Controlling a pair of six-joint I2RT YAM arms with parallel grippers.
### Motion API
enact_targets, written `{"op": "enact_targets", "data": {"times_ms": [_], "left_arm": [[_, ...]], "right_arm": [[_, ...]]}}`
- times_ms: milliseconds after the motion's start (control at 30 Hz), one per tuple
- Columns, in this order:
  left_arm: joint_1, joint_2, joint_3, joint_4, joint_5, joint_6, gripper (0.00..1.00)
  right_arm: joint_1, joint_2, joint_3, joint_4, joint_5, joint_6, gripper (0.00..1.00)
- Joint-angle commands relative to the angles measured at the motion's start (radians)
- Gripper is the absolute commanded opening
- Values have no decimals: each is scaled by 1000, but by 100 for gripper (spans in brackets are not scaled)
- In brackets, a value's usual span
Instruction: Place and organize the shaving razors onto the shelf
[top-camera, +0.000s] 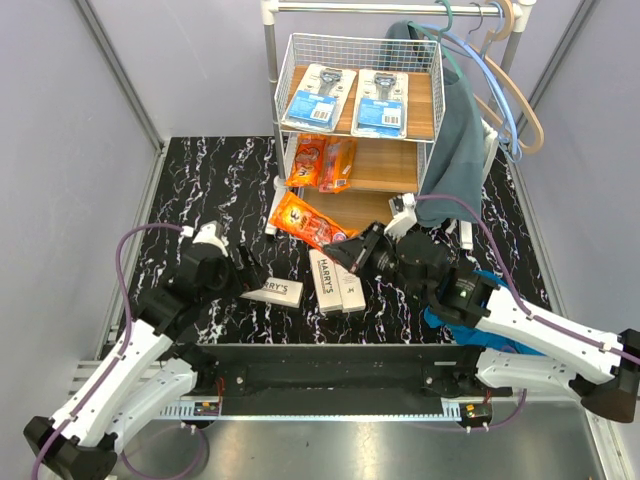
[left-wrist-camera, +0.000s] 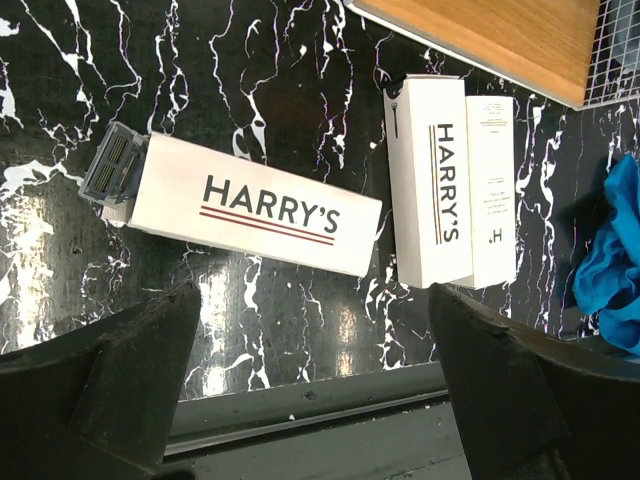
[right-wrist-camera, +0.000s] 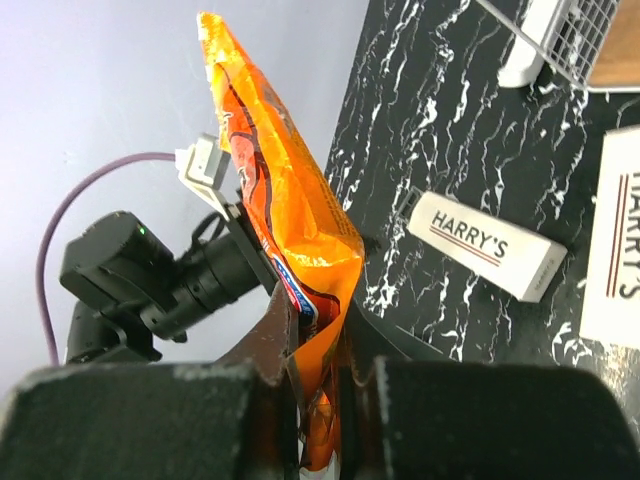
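Note:
The shelf (top-camera: 428, 92) stands at the back, with two blue-and-white razor cards (top-camera: 318, 95) on its top board and orange razor bags (top-camera: 322, 163) on the middle tier. My right gripper (top-camera: 352, 252) is shut on the corner of another orange bag (right-wrist-camera: 285, 200), held high above the table in front of the shelf. A white HARRY'S box (left-wrist-camera: 255, 205) lies on the black marble table. Two more HARRY'S boxes (left-wrist-camera: 430, 180) lie side by side to its right. My left gripper (left-wrist-camera: 315, 370) hangs open above the table's near edge, short of the single box, with nothing between its fingers.
A white clothes rail (top-camera: 270, 40) with hangers and a teal garment (top-camera: 455, 130) stands behind and right of the shelf. A blue cloth (top-camera: 465, 300) lies under my right arm. A metal rail (left-wrist-camera: 300, 410) runs along the table's near edge.

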Motion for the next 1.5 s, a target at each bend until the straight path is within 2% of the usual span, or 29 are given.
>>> {"op": "enact_targets", "data": {"times_ms": [0,267,767,1133,1467], "left_arm": [[0,-17,3,32,8,14,99],[0,-24,-23,35,17,8,99],[0,-47,-69,49,41,-9,99],[0,-60,-85,57,69,-22,99],[0,-71,-96,57,84,-25,99]], "right_arm": [[-70,2,71,-12,-61,-38,0],[-210,-19,88,-45,88,50,0],[-258,54,112,-10,442,160,0],[-403,278,264,-22,366,142,0],[-426,409,330,-64,322,162,0]]}}
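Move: The right hand already grips an orange razor bag; its free spot on the middle shelf is about 24 cm ahead, 12 cm right and 5 cm below. The nearer shelved orange bag is 24 ahead, 1 right, the other 24 ahead, 7 left, both 4 below; the right blister pack is 22 ahead, 9 right, 15 up. The left hand's white box lies 6 ahead, 3 left, 13 down, the paired boxes 8 ahead, 15 right. Keeping its pinch on the bag's near end, the right hand carries it roughly 20 cm forward and 11 cm right, swinging the wrist some 45 degrees clockwise so the bag points straight into the middle shelf, beneath the top one and right of the bags there; it rises slightly, then dips about 3 cm towards the board over the last stretch. The left hand, fingers still wide open and empty, eases down a couple of centimetres near the white box, drawing slightly back without touching it. ##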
